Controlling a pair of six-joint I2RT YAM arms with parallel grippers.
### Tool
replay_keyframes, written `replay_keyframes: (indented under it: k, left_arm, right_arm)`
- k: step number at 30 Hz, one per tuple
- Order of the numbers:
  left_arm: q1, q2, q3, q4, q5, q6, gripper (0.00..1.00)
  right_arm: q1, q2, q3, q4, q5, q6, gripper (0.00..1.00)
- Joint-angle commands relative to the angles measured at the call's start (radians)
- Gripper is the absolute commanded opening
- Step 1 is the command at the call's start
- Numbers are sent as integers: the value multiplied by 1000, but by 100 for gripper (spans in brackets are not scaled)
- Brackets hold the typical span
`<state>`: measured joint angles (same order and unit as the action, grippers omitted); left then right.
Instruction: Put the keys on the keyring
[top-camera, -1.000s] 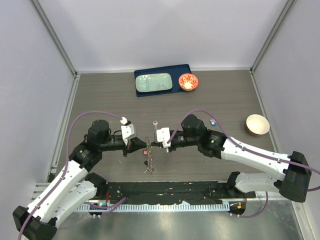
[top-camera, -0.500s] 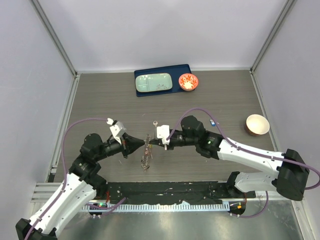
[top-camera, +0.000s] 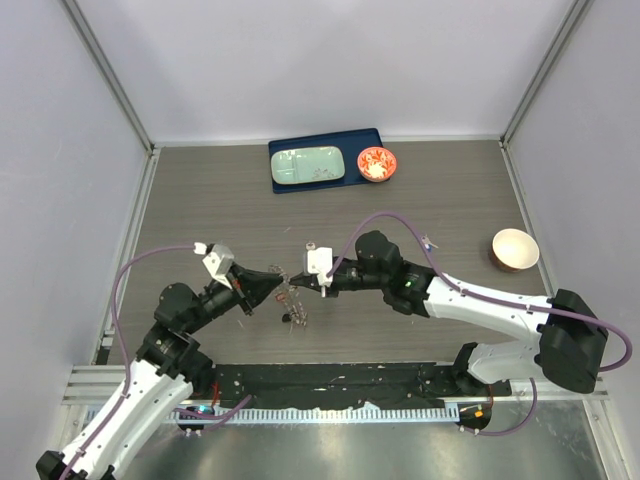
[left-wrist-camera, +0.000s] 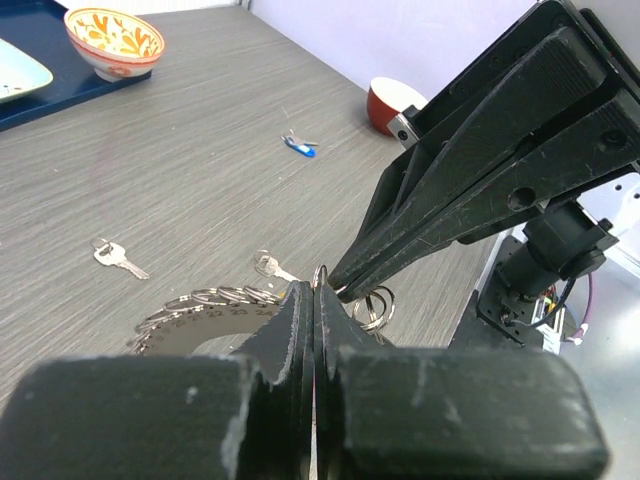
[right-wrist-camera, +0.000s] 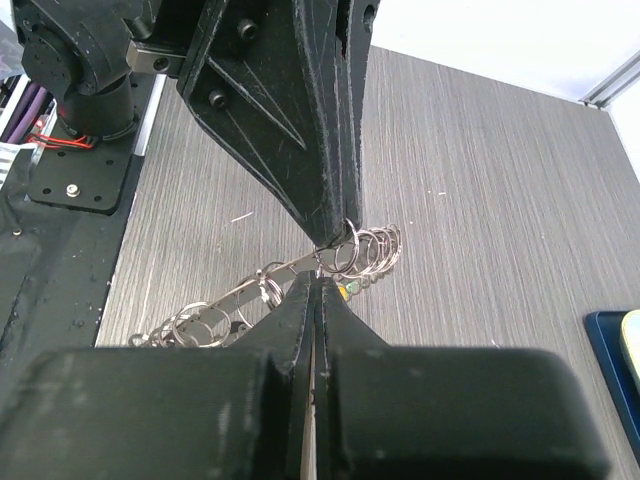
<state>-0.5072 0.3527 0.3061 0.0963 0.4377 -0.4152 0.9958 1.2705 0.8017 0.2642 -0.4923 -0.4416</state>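
Observation:
The keyring (top-camera: 291, 300), a thin metal ring fringed with small split rings, hangs above the table between both grippers. My left gripper (top-camera: 277, 281) is shut on its edge, fingertips (left-wrist-camera: 300, 305) pressed together. My right gripper (top-camera: 294, 284) is shut on it from the other side; the ring's plate (right-wrist-camera: 240, 290) runs into its tip (right-wrist-camera: 318, 280). A silver key (left-wrist-camera: 120, 260) lies on the table and also shows in the top view (top-camera: 311, 246). A second silver key (left-wrist-camera: 268, 266) lies close to the ring. The blue-headed key (top-camera: 428, 241) lies to the right (left-wrist-camera: 300, 147). No yellow-headed key is identifiable.
A dark blue tray (top-camera: 365, 138) with a pale green plate (top-camera: 308, 165) stands at the back. An orange patterned bowl (top-camera: 377, 163) stands beside it. A cream bowl (top-camera: 514, 248) stands at the right. Metal-framed walls close the sides.
Both grippers and the keyring have shifted left. The left arm has drawn back towards its base and the right arm has stretched out after it. Both stay shut on the ring.

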Motion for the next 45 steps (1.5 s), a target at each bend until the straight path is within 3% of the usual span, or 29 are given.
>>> replay_keyframes:
  k: [1,5,12,20,31,45]
  left_arm:
    - [12,-44,56,4,-73,12,2]
    - [12,-66,94,-93,-102,58,16]
    - [10,-54,136,-190,-100,127,25]
    - [12,80,223,-289,82,320,38]
    - [12,275,389,-590,240,777,42]
    - [12,388,369,-567,371,826,38]
  right_arm:
    - [12,10,46,-14,0,-34,1]
    - [12,35,93,-72,8,-77,1]
    - [12,52,145,-128,-2,-117,1]
    - [12,44,180,-194,-26,-151,1]
    - [10,15,169,-226,-51,-157,1]
    - [12,-14,145,-195,-74,-141,1]
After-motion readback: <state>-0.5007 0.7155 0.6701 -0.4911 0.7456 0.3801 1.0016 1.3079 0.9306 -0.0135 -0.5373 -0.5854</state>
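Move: Just behind and below both gripper tips hangs the keyring, already pinched between them: its middle is about 3 cm back, 1 cm right and 4 cm below the left hand, and 2 cm back, 1 cm left and 4 cm below the right. On the table, some 17 cm below the left hand, the silver key lies about 20 cm ahead and 4 cm right, the key with a small ring about 10 cm ahead and 14 cm right. Letting go of the rings, the left fingers open to nearly half and the hand lifts about 2.5 cm and 2 cm left off the right fingertips, then swings back right and sinks some 6 cm, drawing back 2 cm. It tips its fingers down, rolling about 30 degrees with a clockwise turn, to bring the open fingers around the rings. The right hand keeps its pinch and sinks about 2 cm, easing up slightly at the end. ##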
